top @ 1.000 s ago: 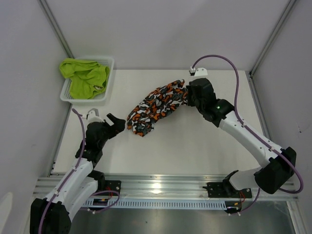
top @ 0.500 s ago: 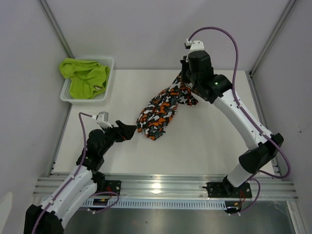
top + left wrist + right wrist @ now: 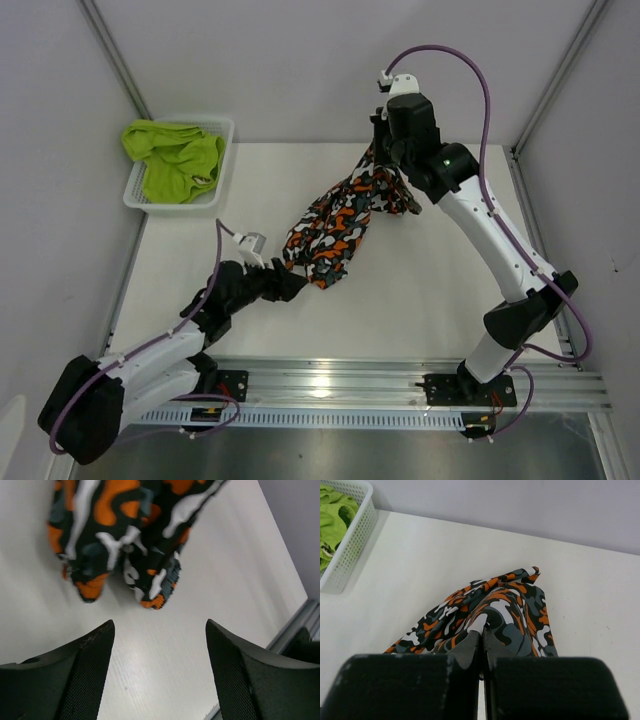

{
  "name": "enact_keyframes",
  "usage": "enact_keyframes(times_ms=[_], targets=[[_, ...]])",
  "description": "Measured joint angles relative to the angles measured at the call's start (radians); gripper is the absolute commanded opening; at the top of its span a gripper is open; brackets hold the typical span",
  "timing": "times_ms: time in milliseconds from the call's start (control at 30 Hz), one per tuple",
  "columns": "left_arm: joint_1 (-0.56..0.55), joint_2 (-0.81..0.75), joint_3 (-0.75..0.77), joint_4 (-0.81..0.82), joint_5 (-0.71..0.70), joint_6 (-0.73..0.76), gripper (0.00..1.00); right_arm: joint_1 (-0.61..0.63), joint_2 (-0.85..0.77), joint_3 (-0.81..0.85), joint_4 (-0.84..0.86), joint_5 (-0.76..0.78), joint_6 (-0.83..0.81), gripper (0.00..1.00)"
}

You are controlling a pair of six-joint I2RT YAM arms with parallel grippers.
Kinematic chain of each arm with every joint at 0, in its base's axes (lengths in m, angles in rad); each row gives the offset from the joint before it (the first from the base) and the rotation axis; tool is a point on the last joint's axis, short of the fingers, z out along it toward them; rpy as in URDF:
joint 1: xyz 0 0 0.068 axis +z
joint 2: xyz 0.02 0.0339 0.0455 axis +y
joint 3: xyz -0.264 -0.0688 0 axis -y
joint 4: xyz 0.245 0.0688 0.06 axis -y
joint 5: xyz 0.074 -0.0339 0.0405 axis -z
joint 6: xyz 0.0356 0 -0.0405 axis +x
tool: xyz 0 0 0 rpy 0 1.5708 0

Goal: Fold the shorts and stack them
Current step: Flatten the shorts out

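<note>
The camouflage shorts [image 3: 335, 225] [image 3: 515, 605] hang in a long bunch from my right gripper [image 3: 385, 165] [image 3: 482, 632], which is shut on their upper end at the back of the table. Their lower end [image 3: 120, 535] trails down to the table's middle. My left gripper [image 3: 290, 288] [image 3: 159, 625] lies low over the table just short of that lower end, open, with only bare table between its fingers. The lime green shorts [image 3: 175, 160] [image 3: 332, 515] lie crumpled in the white mesh basket [image 3: 228, 128] [image 3: 350, 555] at the back left.
The white table [image 3: 420, 290] is walled in by grey panels at the back and both sides. An aluminium rail [image 3: 330, 385] with the arm bases runs along its near edge.
My right gripper has lifted the camouflage shorts up and towards the back. My left arm has reached right along the table to their hanging end, its jaws a little narrower.
</note>
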Motion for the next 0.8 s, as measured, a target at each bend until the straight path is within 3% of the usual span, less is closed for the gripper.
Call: enact_keyframes(times_ms=[167,800], targets=[[-0.135,0.091,0.054,0.092,0.005,0.026,0.76,-0.010,0.000,0.010,-0.002,0.000,-0.008,0.00],[-0.170,0.360,0.032,0.263,-0.109,-0.003,0.76,-0.025,0.005,0.010,-0.008,-0.024,-0.007,0.00]])
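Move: The shorts' nearest hem corner hangs in front of the open left fingers, about 6 cm ahead, 5 cm right and 6 cm below. The left leg hem is some 8 cm ahead, level sideways and roughly as low; the end pinched by the right hand is about 18 cm ahead, 17 cm right and 26 cm above. From the right hand the nearest hem corner lies about 12 cm back, 12 cm left and 33 cm below. No touch by the left fingers can be seen yet: the left hand slides about 5 cm to the right towards the nearest hem corner, rising a little at first, then sinks to end some 4 cm lower. The wrist turns slightly clockwise and partly back, the fingers staying well open, while the right hand keeps its pinch on the raised end, almost still. ##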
